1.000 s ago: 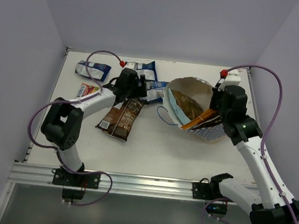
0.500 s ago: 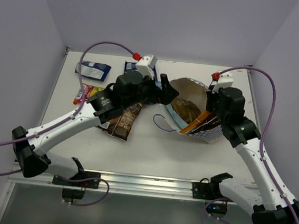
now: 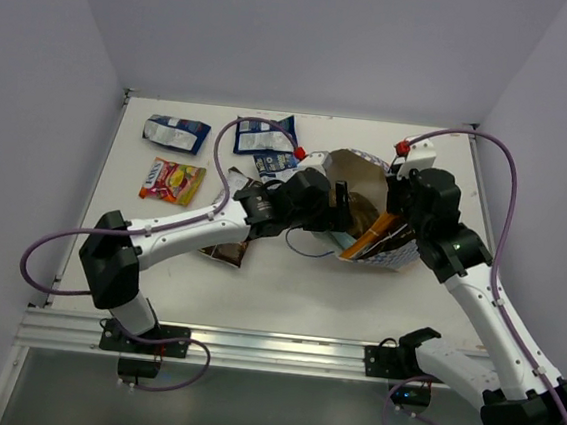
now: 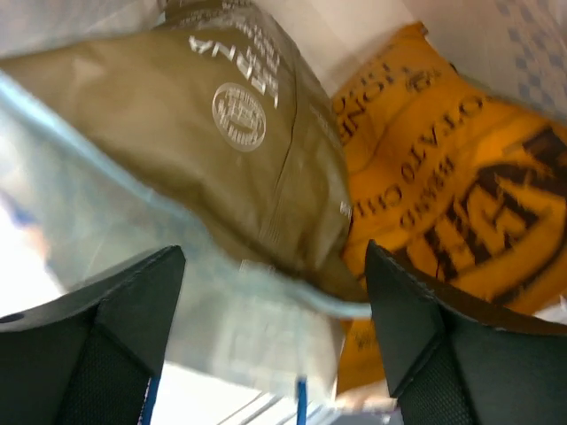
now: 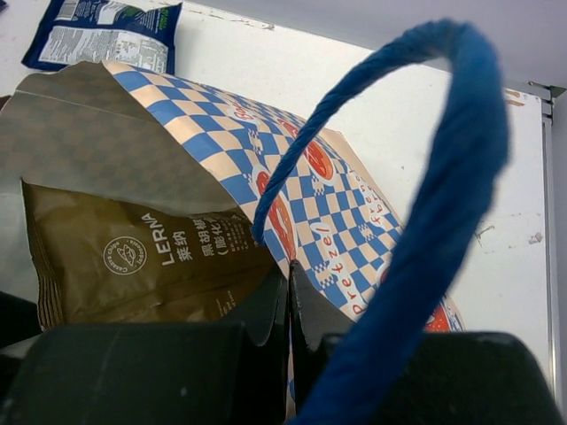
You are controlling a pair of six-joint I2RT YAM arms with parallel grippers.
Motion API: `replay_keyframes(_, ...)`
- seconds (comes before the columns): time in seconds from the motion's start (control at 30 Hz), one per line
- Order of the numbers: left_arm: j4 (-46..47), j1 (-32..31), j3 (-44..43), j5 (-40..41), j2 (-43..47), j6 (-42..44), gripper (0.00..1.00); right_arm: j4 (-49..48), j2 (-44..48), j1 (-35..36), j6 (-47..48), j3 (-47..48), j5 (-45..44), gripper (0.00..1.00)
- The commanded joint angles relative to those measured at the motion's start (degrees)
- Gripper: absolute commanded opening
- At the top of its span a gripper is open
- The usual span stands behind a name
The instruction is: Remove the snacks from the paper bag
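Note:
The paper bag (image 3: 386, 247) lies tilted, its mouth facing left, and my right gripper (image 3: 404, 196) is shut on its far wall. In the right wrist view the jaws (image 5: 290, 276) pinch the checkered wall (image 5: 354, 221) beside the blue cord handle (image 5: 425, 177). My left gripper (image 3: 341, 208) stands open at the bag's mouth. Its wrist view shows the gripper (image 4: 272, 257) wide open over the bag's pale rim (image 4: 221, 310), facing an olive-tan packet (image 4: 239, 133) and an orange packet (image 4: 461, 195) inside. Nothing is between the fingers.
Snacks lie on the table left of the bag: a blue-and-white packet (image 3: 176, 133), a blue packet (image 3: 266, 136), a red-and-yellow packet (image 3: 173, 181), and a dark brown chip bag (image 3: 227, 251) partly under the left arm. Walls stand close on the table's three far sides.
My left arm has swung right, from above the packets to the bag's mouth, gripper open. The right gripper has kept its hold and the bag has shifted slightly left.

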State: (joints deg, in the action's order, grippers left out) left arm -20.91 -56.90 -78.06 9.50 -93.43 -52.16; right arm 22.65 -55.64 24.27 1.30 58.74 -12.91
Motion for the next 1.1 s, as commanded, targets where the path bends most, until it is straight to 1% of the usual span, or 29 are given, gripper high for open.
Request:
replay_keyframes(0.0,0.1,0.2,-3.7,3.9,-3.8,-2.2,0.85,-1.3,0.4,0.7,-0.2,-0.6,0.6,0.0)
replay_keyframes(0.07,1.0,0.2,-4.0,3.7,-5.7,-2.4,0.78,-1.5,0.6,0.7,-0.3,-0.9,0.4,0.0)
replay_keyframes(0.1,1.1,0.3,-4.7,3.9,-6.2,-2.4,0.69,-1.6,0.9,0.7,-0.4,-1.1,0.3,0.0)
replay_keyframes(0.17,0.6,0.5,-5.7,4.5,-7.3,-2.4,0.54,-1.9,1.0,0.8,-0.6,-1.4,0.2,0.0)
replay_keyframes(0.2,0.3,0.7,-6.8,4.7,-7.4,-2.2,0.36,-2.2,1.0,0.8,-0.6,-1.7,-0.1,0.0)
replay_keyframes(0.23,-0.5,0.8,-7.5,5.1,-7.2,-2.1,0.26,-2.2,0.9,0.7,-0.7,-2.0,-0.5,0.0)
replay_keyframes(0.27,-1.1,1.0,-8.8,5.4,-6.5,-1.8,0.07,-2.4,0.7,0.8,-0.8,-2.2,-1.8,0.0)
replay_keyframes(0.3,-2.2,1.0,-9.4,5.6,-6.0,-0.8,0.01,-2.4,0.5,0.8,-0.9,-2.4,-2.4,0.0)
replay_keyframes(0.5,-6.3,1.2,-14.0,6.6,2.4,3.5,0.0,-0.6,-1.8,0.7,-2.7,-1.8,-7.0,0.0)
replay_keyframes(0.63,-11.7,1.4,-18.0,6.7,8.2,6.3,0.0,-0.3,-3.2,0.7,-3.3,-2.0,-10.5,0.0)
replay_keyframes(0.73,-15.0,2.2,-20.4,6.4,12.6,7.9,0.0,0.1,-4.1,0.6,-3.7,-2.0,-12.4,0.0)
replay_keyframes(0.87,-17.6,4.8,-23.4,6.3,18.9,9.6,0.0,0.6,-5.4,0.4,-3.8,-1.8,-13.5,0.0)
replay_keyframes(0.9,-19.2,5.2,-24.2,6.9,19.6,10.1,0.0,0.6,-5.5,0.4,-3.8,-1.8,-13.5,0.0)
replay_keyframes(0.97,-21.4,6.4,-26.8,11.1,21.4,11.0,0.0,0.6,-5.5,0.3,-3.9,-1.9,-13.8,0.0)
replay_keyframes(1.03,-24.2,7.7,-27.7,17.0,23.4,12.3,0.0,0.8,-5.6,0.2,-3.9,-1.8,-13.9,0.0)
replay_keyframes(1.07,-24.8,9.9,-27.5,18.5,24.2,12.7,0.0,0.9,-5.6,0.2,-4.1,-1.7,-13.8,0.0)
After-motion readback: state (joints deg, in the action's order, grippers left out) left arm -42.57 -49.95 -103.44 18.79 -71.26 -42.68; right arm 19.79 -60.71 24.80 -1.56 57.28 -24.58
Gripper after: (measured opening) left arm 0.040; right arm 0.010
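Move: The olive snack pack in the paper bag's mouth lies about 4 cm ahead of the open left hand, 4 cm to its right and 7 cm below. The orange chip packet is some 8 cm right and 3 cm back of that hand, 9 cm down; a blue pack lies on the table 13 cm left, 9 cm ahead. From the right hand the olive pack is about 6 cm left, 4 cm back, 12 cm below. Left dips, pinches the olive pack, hoists it 30 cm up and leftward; right, holding the rim, sinks slightly. ##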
